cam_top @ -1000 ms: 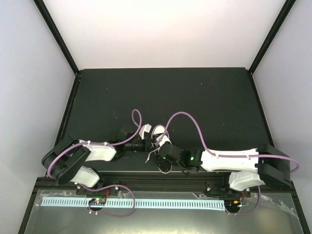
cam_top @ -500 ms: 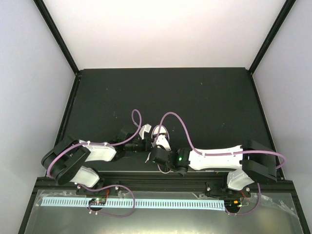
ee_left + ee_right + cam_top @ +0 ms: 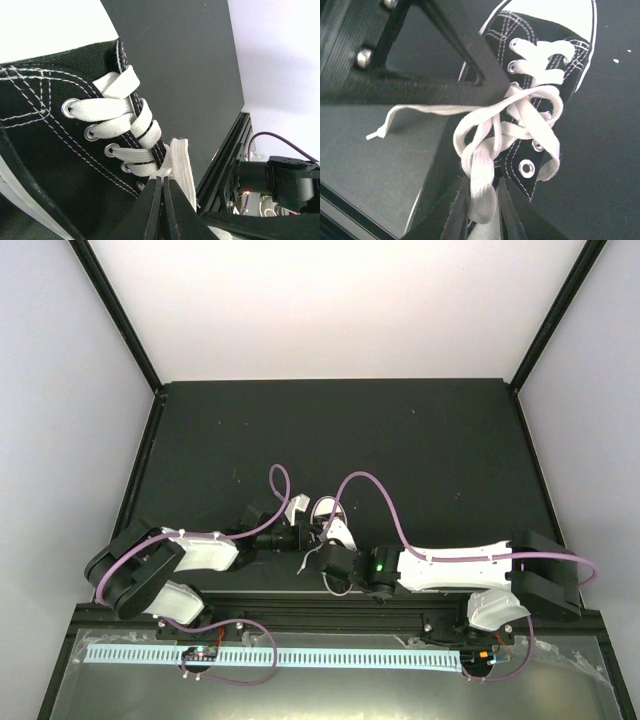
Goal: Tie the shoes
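A small black canvas shoe (image 3: pixel 327 508) with a white toe cap lies on the dark mat between my two grippers. In the left wrist view the shoe (image 3: pixel 60 160) fills the left side. There my left gripper (image 3: pixel 163 179) is shut, its tips pinching the white lace (image 3: pixel 182 167) just below the lowest eyelets. In the right wrist view the shoe (image 3: pixel 555 60) points away, with crossed laces over its tongue. A lace loop (image 3: pixel 482 175) hangs down between the narrowed fingers of my right gripper (image 3: pixel 482 207). A loose lace end (image 3: pixel 375 134) trails left over the mat.
The black aluminium rail (image 3: pixel 330 612) runs along the near table edge, close behind both grippers, and shows again as the rail (image 3: pixel 225 155). Purple cables (image 3: pixel 385 502) arch over the arms. White walls enclose the mat (image 3: pixel 400 440).
My right arm slid left toward the shoe, then drew back a little to the right. Its jaws narrowed round the lace loop. The left arm stayed still and shut.
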Available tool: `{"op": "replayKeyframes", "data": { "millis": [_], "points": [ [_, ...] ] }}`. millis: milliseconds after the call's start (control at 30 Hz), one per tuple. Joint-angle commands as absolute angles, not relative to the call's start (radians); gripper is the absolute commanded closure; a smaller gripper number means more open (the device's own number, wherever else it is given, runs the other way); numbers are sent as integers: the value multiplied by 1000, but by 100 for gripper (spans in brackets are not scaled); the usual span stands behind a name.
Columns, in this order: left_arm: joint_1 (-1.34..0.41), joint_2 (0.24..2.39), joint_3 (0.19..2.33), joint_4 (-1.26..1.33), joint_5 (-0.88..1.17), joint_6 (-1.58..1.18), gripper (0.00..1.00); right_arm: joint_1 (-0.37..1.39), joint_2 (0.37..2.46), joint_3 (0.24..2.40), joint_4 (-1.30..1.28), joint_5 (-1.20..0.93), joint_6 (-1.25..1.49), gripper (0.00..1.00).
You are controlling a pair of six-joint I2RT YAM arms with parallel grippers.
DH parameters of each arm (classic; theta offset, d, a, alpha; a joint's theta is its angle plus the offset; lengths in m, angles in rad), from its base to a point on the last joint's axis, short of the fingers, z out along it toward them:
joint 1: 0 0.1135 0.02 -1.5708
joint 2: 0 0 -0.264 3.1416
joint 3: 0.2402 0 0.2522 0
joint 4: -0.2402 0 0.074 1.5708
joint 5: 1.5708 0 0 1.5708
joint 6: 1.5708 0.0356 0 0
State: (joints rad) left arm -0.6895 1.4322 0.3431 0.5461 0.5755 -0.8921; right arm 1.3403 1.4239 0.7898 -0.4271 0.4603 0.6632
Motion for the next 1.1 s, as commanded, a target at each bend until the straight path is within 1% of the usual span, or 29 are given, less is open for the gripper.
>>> {"op": "replayKeyframes", "data": {
  "millis": [0,100,200,333,467,667,733,767,867,967,1067],
  "points": [
    [-694,1409,344,539,557,-891,99,1341,1405,770,-399,428,658,86],
    [-694,1404,342,521,543,-882,99,1335,1382,772,-416,430,654,94],
    [-693,1404,343,510,527,-871,99,1300,1335,746,-409,388,637,98],
    [-692,1412,342,509,514,-868,98,1237,1264,694,-367,252,590,99],
    [-692,1421,339,521,516,-867,98,1190,1246,654,-327,109,555,98],
    [-692,1426,339,533,567,-834,97,1171,1265,622,-282,51,559,98],
    [-692,1421,342,518,578,-821,91,1169,1264,620,-278,51,566,98],
    [-691,1416,341,508,575,-816,86,1167,1264,619,-277,53,566,98],
    [-689,1388,341,457,554,-796,74,1162,1258,616,-274,57,573,98],
    [-682,1363,345,416,532,-777,68,1160,1257,611,-270,56,576,98],
    [-675,1359,359,394,532,-761,67,1157,1257,608,-268,53,576,98]
  ]
}}
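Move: A white lace loop lies between the right hand's part-open fingers, right at the hand point. From there the loose knot is about 4 cm ahead, 1 cm left and 1 cm lower; the toe cap 12 cm ahead, 2 cm left and 4 cm lower; the free lace end 3 cm back, 8 cm left and 5 cm down. The left hand, shut on lace, has the knot some 2 cm to its right, 1 cm back and 1 cm below. The right fingers finish closing and pinch the lace loop, dip slightly, then carry it about 2 cm right with a small lift and draw it back and down by some 2 cm, easing slightly left at the end, while the wrist turns nearly 20 degrees so the fingertips point less forward and more to the left. The left hand stays shut beside the knot through that pull, then late on opens to about a third and eases not quite 1 cm left, its fingers now standing either side of a lace strand. ##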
